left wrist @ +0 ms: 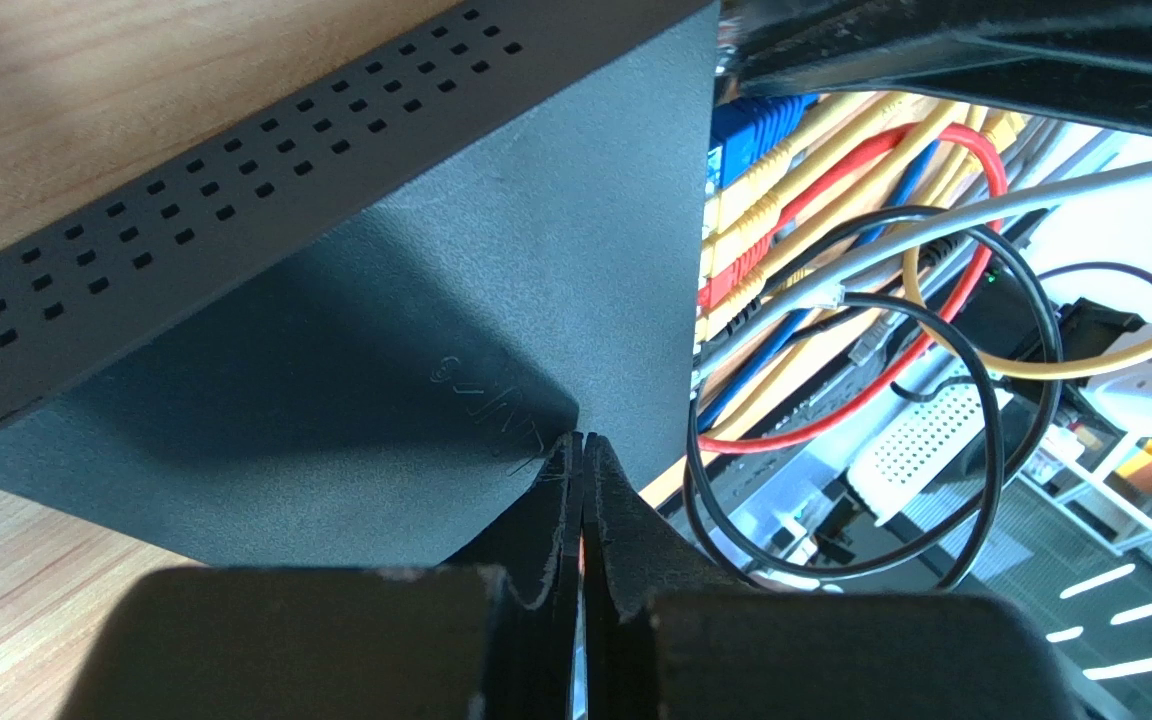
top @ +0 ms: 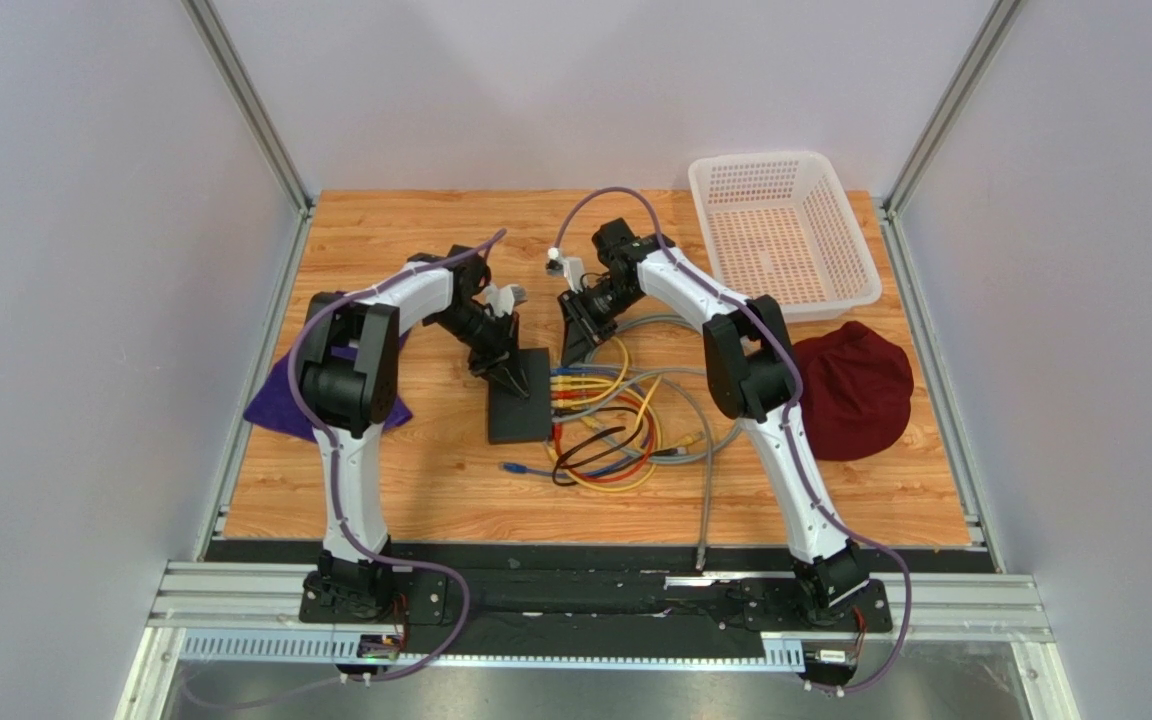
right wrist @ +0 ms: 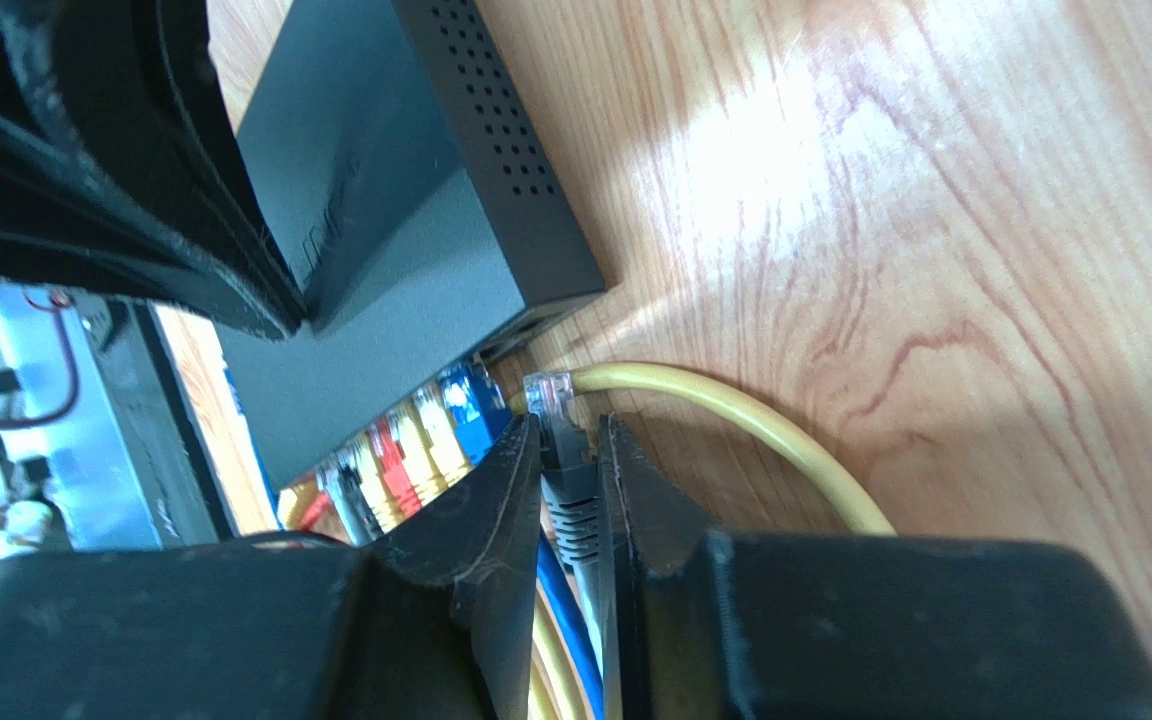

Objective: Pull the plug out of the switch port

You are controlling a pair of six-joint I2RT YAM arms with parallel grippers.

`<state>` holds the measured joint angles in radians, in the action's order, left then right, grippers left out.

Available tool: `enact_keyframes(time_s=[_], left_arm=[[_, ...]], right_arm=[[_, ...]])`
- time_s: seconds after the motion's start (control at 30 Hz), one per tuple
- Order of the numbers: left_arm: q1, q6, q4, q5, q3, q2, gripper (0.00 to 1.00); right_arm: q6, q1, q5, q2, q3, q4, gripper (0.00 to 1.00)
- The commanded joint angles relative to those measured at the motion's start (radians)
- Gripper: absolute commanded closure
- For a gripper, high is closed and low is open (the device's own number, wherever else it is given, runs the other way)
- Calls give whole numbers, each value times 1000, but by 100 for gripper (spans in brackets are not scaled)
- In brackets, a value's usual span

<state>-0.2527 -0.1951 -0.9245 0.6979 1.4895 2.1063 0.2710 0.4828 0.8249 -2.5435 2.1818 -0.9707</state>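
The switch [top: 519,405] is a flat matte black box lying mid-table, also seen in the left wrist view [left wrist: 387,300] and the right wrist view [right wrist: 387,225]. My left gripper [top: 503,368] is shut, its tips [left wrist: 585,447] resting on the switch's top. My right gripper [top: 579,342] [right wrist: 575,435] is shut on a grey plug [right wrist: 570,488] at the far end of the socket row. The plug's clear tip shows a little off the switch's edge. A yellow cable [right wrist: 748,428] curves past just behind it.
Blue, yellow and red plugs [right wrist: 402,450] sit in the other sockets. A tangle of cables [top: 612,435] spreads right of the switch. A white basket [top: 785,225] stands back right, a maroon cloth [top: 853,387] beside it, and a purple cloth [top: 279,402] lies at left.
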Motion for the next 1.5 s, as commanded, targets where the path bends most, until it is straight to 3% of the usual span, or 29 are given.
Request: enact_keyframes(time_s=[0.0,0.37,0.53,0.6,0.67,0.73,0.77,1.0,1.23,1.47], left_arm=[[0,14,32,-143,25,66,100],[0,37,29,-136,55,69,100],[0,48,21,-127,71,60,100],[0,49,21,-117,77,52,100],[0,54,21,-109,87,47,100],[0,65,18,-107,100,38,100],[0,68,16,-107,103,34,100],[0,86,10,-106,104,-5,100],[1,103,9,-98,97,-52,100],[1,128,1,-110,94,-94,98]], right_arm=[[97,-36,-152,-49,35,-126,100],[112,-52,-64,130,64,-79,100],[108,-47,-139,196,16,33,99],[111,-43,-190,195,7,49,91],[97,-44,-236,200,4,38,68],[91,-46,-279,236,-11,33,54],[99,-49,-291,256,-26,33,52],[155,-96,-475,408,-177,52,54],[328,-145,-495,431,-321,-72,61],[419,-148,-534,431,-462,-65,51]])
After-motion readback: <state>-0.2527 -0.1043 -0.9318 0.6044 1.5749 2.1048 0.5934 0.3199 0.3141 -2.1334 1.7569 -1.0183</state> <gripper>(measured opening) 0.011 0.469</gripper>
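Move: The right hand already pinches the grey cable's plug, clear of the ports. The switch's middle lies about 8 cm to its left and 5 cm back, the nearest blue plug roughly 2 cm left and 2 cm back, and the tangle of cables some 7 cm right and 10 cm back. The left hand's shut fingertips sit on the switch, whose middle is right beneath them, about 2 cm down; the held plug lies some 8 cm to the left hand's right and 5 cm ahead, 2 cm lower. Rightwards out of the port side, then forward and up, the right hand carries the plug away from the switch, opens its fingers after some 8 cm and lets it go. With the fingers open it sweeps on another 14 cm or so right, rising, then drawing back and sinking over the grey cable loop, its wrist rolling. The left hand, fingers still shut on the switch's top, edges about 3 cm forward. ##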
